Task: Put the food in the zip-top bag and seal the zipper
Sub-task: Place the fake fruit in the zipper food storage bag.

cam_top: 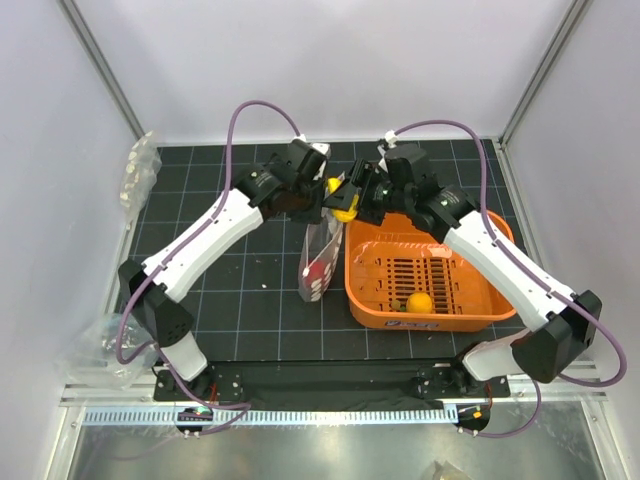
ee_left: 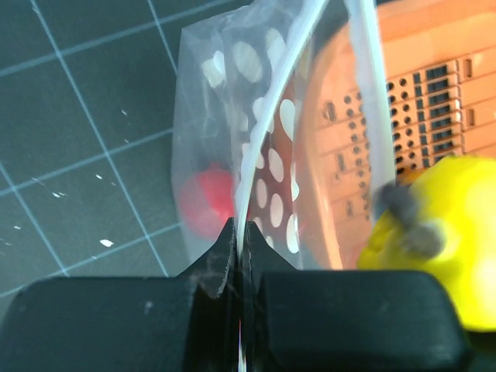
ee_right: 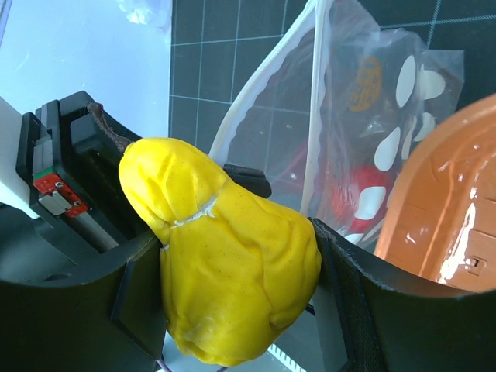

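The dotted clear zip-top bag [cam_top: 318, 255] hangs upright beside the basket, and my left gripper [cam_top: 316, 196] is shut on its top edge. In the left wrist view the jaws [ee_left: 240, 231] pinch the white zipper strip [ee_left: 273, 116], and a red fruit [ee_left: 208, 203] lies inside the bag. My right gripper [cam_top: 352, 200] is shut on a yellow pear-shaped fruit [ee_right: 232, 256] and holds it just above the bag's open mouth [ee_right: 314, 116]. The red fruit [ee_right: 363, 194] shows through the plastic. An orange fruit [cam_top: 419, 302] lies in the basket.
The orange slotted basket [cam_top: 470, 310] sits right of the bag, its rim close to it [ee_left: 403, 116]. Bundles of clear plastic lie at the mat's far left [cam_top: 140, 170] and near left [cam_top: 100, 345]. White walls enclose the mat.
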Robot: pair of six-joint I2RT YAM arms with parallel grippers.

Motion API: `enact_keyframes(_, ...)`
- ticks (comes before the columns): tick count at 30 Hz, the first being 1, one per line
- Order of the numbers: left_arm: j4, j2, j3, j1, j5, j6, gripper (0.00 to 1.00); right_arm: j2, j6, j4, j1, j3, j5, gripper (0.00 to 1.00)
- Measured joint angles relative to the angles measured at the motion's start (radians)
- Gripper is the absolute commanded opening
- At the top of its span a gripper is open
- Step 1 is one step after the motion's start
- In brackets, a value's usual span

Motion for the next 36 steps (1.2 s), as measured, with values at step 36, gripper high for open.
enact_keyframes(36,-0.047,0.058,0.076,0.001,-0.102,0.004,0.0,0.261,-0.057,-0.342,0.074,0.23,0.095,0.54)
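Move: Just left of the right hand, which already holds the yellow pear, is the bag's open mouth: some 3 cm left, level fore and aft, and about 6 cm lower. From the right hand, the red fruit inside the bag is roughly 5 cm left, 2 cm back and 20 cm down; the orange basket's middle is some 20 cm right, level fore and aft, 20 cm below. From the left hand, pinching the zipper edge, the mouth lies about 2 cm right, 1 cm ahead and 2 cm below. Lowering the pear some 7 cm towards the bag's mouth, the right hand first edges forward and left, then sinks steeply while drawing back, and ends with a small shift left at that depth; its wrist tips about 20 degrees so the fingers point more steeply down, grip kept. The left hand eases about 2 cm forward and slightly left, then holds there, still pinching the zipper edge. ##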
